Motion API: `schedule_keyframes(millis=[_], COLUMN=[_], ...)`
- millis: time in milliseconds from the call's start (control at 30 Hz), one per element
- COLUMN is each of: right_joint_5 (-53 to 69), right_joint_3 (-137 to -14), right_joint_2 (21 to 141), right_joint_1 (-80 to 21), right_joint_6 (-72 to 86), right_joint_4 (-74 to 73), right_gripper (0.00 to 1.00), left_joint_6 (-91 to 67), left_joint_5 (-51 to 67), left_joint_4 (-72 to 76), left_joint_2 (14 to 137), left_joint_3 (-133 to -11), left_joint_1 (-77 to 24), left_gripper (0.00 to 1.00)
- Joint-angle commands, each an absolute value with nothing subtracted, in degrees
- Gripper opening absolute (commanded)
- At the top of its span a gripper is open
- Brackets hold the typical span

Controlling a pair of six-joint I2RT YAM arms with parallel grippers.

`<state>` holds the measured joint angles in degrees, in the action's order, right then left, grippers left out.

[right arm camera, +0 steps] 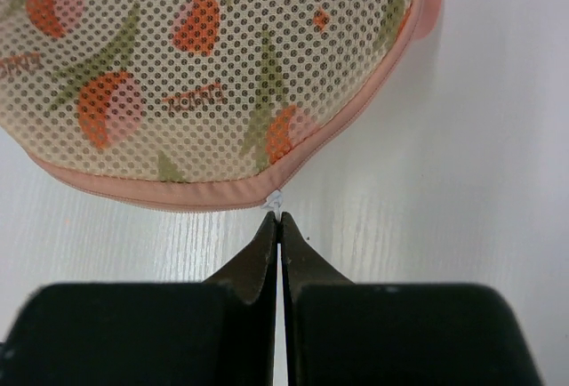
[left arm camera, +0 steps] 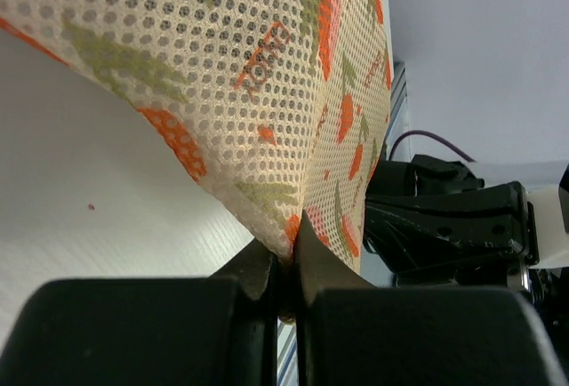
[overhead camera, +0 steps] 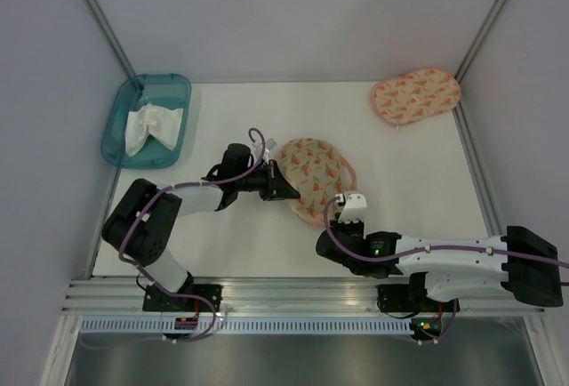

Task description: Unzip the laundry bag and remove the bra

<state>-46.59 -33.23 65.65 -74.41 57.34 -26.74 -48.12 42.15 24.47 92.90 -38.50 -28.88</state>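
Note:
The laundry bag (overhead camera: 311, 174), peach mesh with orange print, lies mid-table. My left gripper (overhead camera: 286, 192) is shut on the fabric at its left edge; in the left wrist view the mesh (left arm camera: 267, 75) rises tent-like from the closed fingertips of that gripper (left arm camera: 289, 257). My right gripper (overhead camera: 341, 200) is at the bag's near right edge. In the right wrist view this gripper (right arm camera: 278, 221) is shut on the small white zipper pull (right arm camera: 276, 200), which hangs from the pink zipper band (right arm camera: 178, 195). The bra is hidden.
A second peach printed pouch (overhead camera: 415, 95) lies at the far right corner. A teal bin (overhead camera: 169, 84) with a white cloth (overhead camera: 149, 126) stands at the far left. The right arm (left arm camera: 444, 217) shows just beyond the bag in the left wrist view.

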Motion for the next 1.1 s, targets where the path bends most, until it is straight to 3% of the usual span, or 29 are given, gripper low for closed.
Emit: schedule_keyframes(millis=[0,200,233,300,333,400,433,633,800,1067], right_joint_5=[-50.3,-49.5,-48.7,-48.1,-47.3,-46.7,-45.9,-38.3,-24.6,-19.5], right_joint_3=[-34.5,-33.8,-33.6,-33.4,-33.1,-33.0,-32.9,-32.2,-30.9,-31.7], right_joint_2=[63.7,61.7,61.7,61.8,62.3,62.9,63.7,67.4,69.9,74.8], right_joint_1=[-74.2,-74.2,-74.3,-74.3,-74.3,-74.2,-74.2,-74.2,-73.7,-73.6], right_joint_6=[59.0,56.9,56.4,55.0,54.3,53.4,52.9,46.6,41.8,39.4], right_joint_4=[-34.0,-30.9,-30.0,-27.5,-26.6,-23.7,-22.9,-11.1,4.3,12.1], right_gripper=[0.0,0.0,0.0,0.0,0.0,0.0,0.0,0.0,0.0,0.0], left_joint_6=[-34.6,-28.6,-29.0,-30.9,-31.8,-36.0,-37.5,-51.6,-61.2,-70.5], left_joint_5=[50.9,55.6,55.7,52.7,51.3,47.3,45.6,34.3,29.4,26.1], left_joint_4=[18.5,8.9,8.9,8.9,9.5,12.7,14.0,22.2,24.6,29.0], left_joint_2=[94.4,100.3,101.6,102.1,102.0,100.1,98.9,87.0,78.3,75.5], left_joint_3=[-44.7,-54.0,-55.1,-55.4,-54.3,-52.1,-49.0,-33.7,-24.6,-19.3], left_joint_1=[-27.0,-26.6,-26.6,-26.6,-26.6,-26.6,-26.7,-29.4,-33.1,-34.4], left_gripper=[0.02,0.06,0.34,0.58,0.81,0.89,0.99,1.0,1.0,0.99])
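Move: The left fingers still pinch the laundry bag's left edge; the bag's middle lies about 4 cm ahead, 5 cm to their right and slightly lower, and the zipper pull some 5 cm back and 11 cm right. The right fingers already hold that pull at their tips; the bag's middle is roughly 10 cm ahead and 6 cm left of them, and its pinched edge about 5 cm ahead and 11 cm left. Left opens, freeing the bag, and draws back about 6 cm; right drags the zipper pull some 11 cm left. ##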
